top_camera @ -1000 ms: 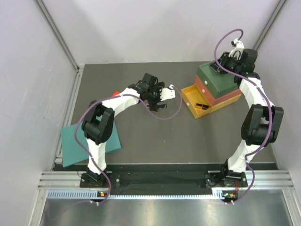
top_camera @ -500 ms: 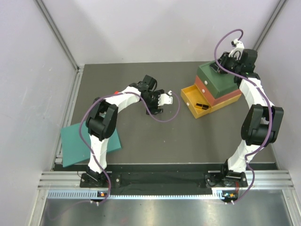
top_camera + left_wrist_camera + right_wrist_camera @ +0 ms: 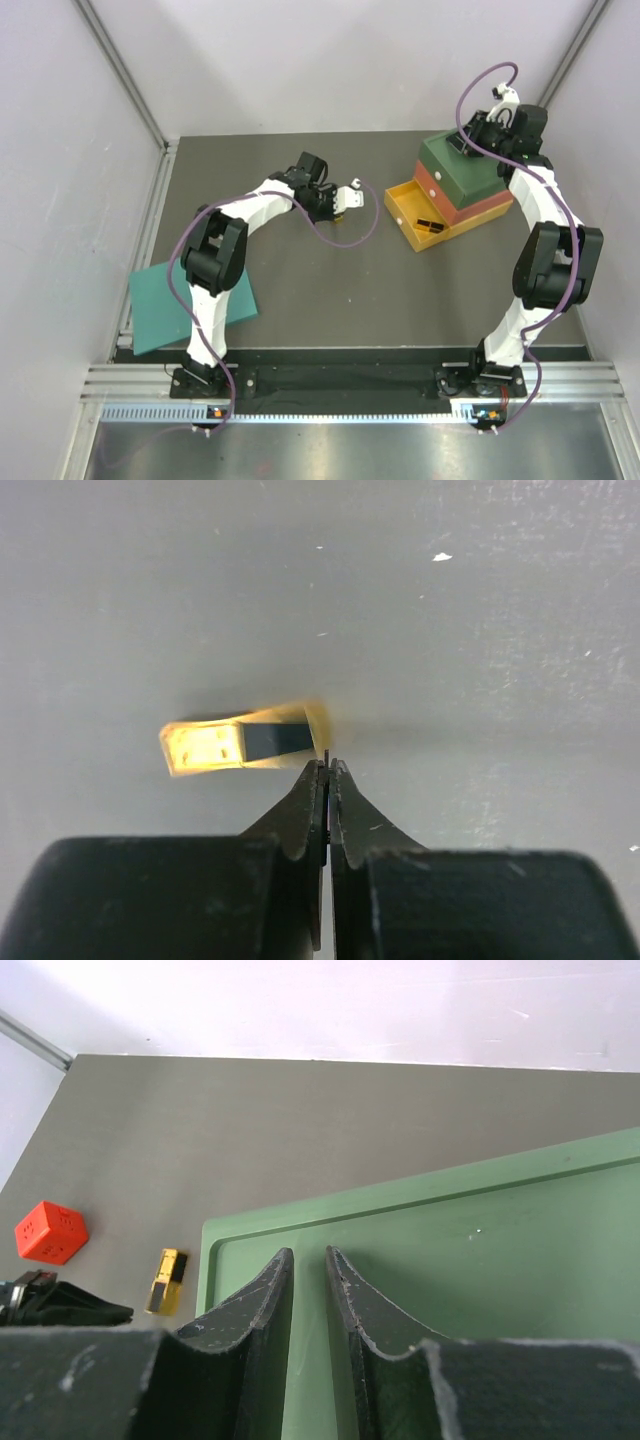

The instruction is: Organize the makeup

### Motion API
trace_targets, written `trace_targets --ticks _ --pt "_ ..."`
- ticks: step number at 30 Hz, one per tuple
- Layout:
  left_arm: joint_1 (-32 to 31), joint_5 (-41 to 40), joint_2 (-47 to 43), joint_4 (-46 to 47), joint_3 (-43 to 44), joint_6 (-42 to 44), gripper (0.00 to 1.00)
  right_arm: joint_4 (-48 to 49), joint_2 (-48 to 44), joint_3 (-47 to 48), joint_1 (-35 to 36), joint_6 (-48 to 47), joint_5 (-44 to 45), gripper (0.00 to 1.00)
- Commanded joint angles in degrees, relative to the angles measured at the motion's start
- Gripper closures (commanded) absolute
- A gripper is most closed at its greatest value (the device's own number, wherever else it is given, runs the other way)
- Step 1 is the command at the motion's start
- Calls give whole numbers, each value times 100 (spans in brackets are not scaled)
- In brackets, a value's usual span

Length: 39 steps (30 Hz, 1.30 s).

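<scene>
A small black-and-gold makeup piece lies flat on the grey table, just beyond and left of my left gripper. The jaws are pressed together with nothing between them. From the right wrist view the same piece lies free on the table, past the left gripper's tip. From above, the left gripper is low over mid-table. My right gripper hovers over the green top of the drawer box, its fingers a little apart and empty. Small dark makeup pieces lie in the pulled-out yellow drawer.
A red cube sits on the table left of the gold piece. The stacked green, red and yellow drawer box stands at the back right. A teal sheet lies at the front left, under the left arm.
My left gripper went from wide open to shut and moved slightly lower. The right arm has not moved.
</scene>
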Motion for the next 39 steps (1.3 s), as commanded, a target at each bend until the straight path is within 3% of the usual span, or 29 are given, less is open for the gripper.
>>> trace_targets --ticks 1,18,20,21,26,33,39 --pt "30 635 108 290 367 -626 100 -2415 673 -736 -14 -118 292 78" --pt "30 -171 284 563 580 -804 100 -2433 717 -710 -14 -127 292 78" --pt "39 -233 354 572 632 -795 86 -2450 735 -710 -14 -127 292 78" --pt "30 -242 381 581 667 -760 70 -2442 726 -719 -14 -127 292 79" --pt "39 -277 521 572 747 -672 36 -2450 717 -719 -14 -127 292 78" --pt "39 -409 636 747 808 -645 25 -2450 752 -710 -5 -127 292 78" --pt "65 -532 838 809 957 -601 25 -2468 779 -693 -14 -127 283 78"
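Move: The gold-and-black palette lies just off the left hand's shut fingertips, its middle about 3 cm ahead, 2 cm to the right and 3 cm below. The red block stands some 18 cm to the hand's left and 3 cm ahead. The open yellow drawer is about 20 cm to its right and 1 cm ahead, with the other palette inside, 23 cm right and 1 cm back. From the right hand, the loose palette is roughly 27 cm left, 4 cm back and 20 cm below. With its fingers shut and nothing held between them, the left hand lifts about 2 cm from the near end of the loose palette while easing forward and slightly right. It then spreads its fingers to about three-quarters open and sinks some 3 cm as it keeps going forward, about 4.5 cm in all, turning a little counter-clockwise until the fingers straddle the palette, not yet closing on it. ##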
